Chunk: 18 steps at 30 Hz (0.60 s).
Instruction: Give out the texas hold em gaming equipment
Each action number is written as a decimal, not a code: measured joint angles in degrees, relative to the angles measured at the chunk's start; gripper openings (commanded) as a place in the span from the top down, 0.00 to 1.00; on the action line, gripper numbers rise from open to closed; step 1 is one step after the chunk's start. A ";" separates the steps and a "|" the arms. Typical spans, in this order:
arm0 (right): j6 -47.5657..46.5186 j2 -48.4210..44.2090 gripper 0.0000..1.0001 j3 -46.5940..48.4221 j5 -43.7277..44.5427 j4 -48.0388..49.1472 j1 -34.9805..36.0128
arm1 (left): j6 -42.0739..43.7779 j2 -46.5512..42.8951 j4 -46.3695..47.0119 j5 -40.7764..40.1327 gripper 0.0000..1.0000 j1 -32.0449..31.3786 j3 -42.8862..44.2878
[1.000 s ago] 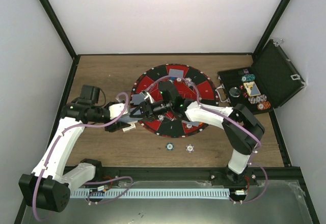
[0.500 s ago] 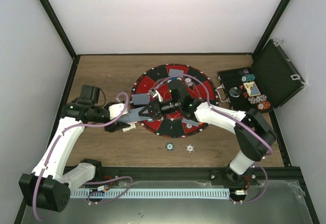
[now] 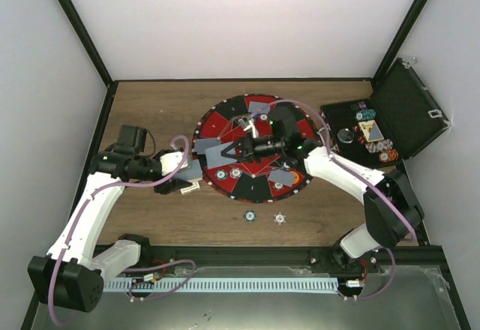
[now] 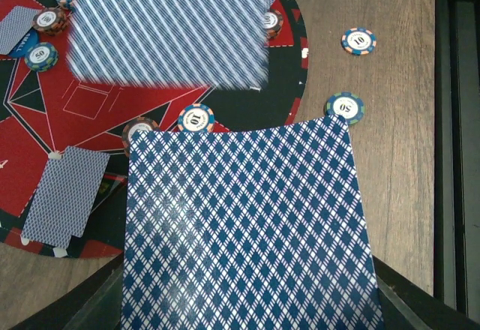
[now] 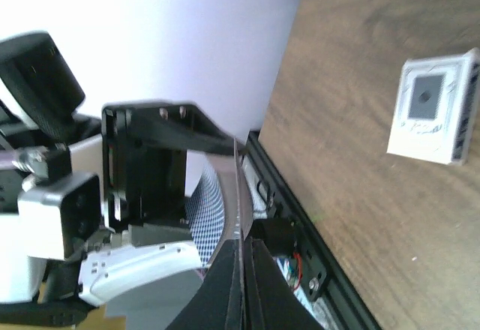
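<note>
My left gripper (image 3: 187, 174) is shut on a deck of blue diamond-backed playing cards (image 4: 247, 225) at the left edge of the round red-and-black mat (image 3: 259, 187). My right gripper (image 3: 238, 150) hovers over the mat's left half, shut on a single card (image 3: 218, 153). That card shows edge-on (image 5: 241, 195) in the right wrist view and blurred (image 4: 169, 26) in the left wrist view. Dealt cards (image 3: 260, 106) (image 3: 281, 175) (image 4: 66, 191) lie face down on the mat. Striped chips (image 4: 196, 118) (image 4: 46, 21) sit on the mat, and two more (image 3: 249, 215) (image 3: 279, 217) lie on the wood.
An open black case (image 3: 409, 112) with chips and cards stands at the right edge. A small white box (image 5: 435, 109) lies on the wood. White walls close in the back and both sides. A black rail (image 3: 247, 253) runs along the near edge.
My right gripper has closed on a card at the deck and drawn it rightward over the mat, away from the left gripper. The left arm has stayed put.
</note>
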 measured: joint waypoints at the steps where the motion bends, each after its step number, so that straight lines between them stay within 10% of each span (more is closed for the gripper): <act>1: -0.20 -0.35 0.99 0.00 -0.24 -0.31 -1.53 | 0.00 0.00 0.02 0.00 0.92 0.00 0.00; 9: -5.03 3.37 0.99 4.35 -3.72 -5.33 -14.67 | -0.04 -0.02 -0.02 0.22 0.92 0.00 0.02; 18: -16.28 35.10 0.99 38.82 -0.35 -18.78 -26.01 | -0.52 -0.35 -0.33 0.59 0.92 0.00 0.22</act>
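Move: The playing card already dealt at the far edge of the round mat lies about 32 cm ahead of the right hand, 8 cm to its right and some 20 cm below. A chip stack sits about 5 cm nearer than that card and slightly right of it; another dealt card lies on the mat's left side, roughly 15 cm ahead of the hand and 13 cm left. From the left hand, the far card is about 36 cm ahead and 26 cm right. A single card, already pinched in the right fingers and clear of the deck, is swept out over the mat towards the dealt card at its far edge: about 26 cm forward and 11 cm to the right, gathering speed and sinking some 6 cm, mostly late on. The right wrist swings about 20 degrees clockwise with the fingers dipping slightly and staying shut, while the left hand keeps still with its hold on the deck. ##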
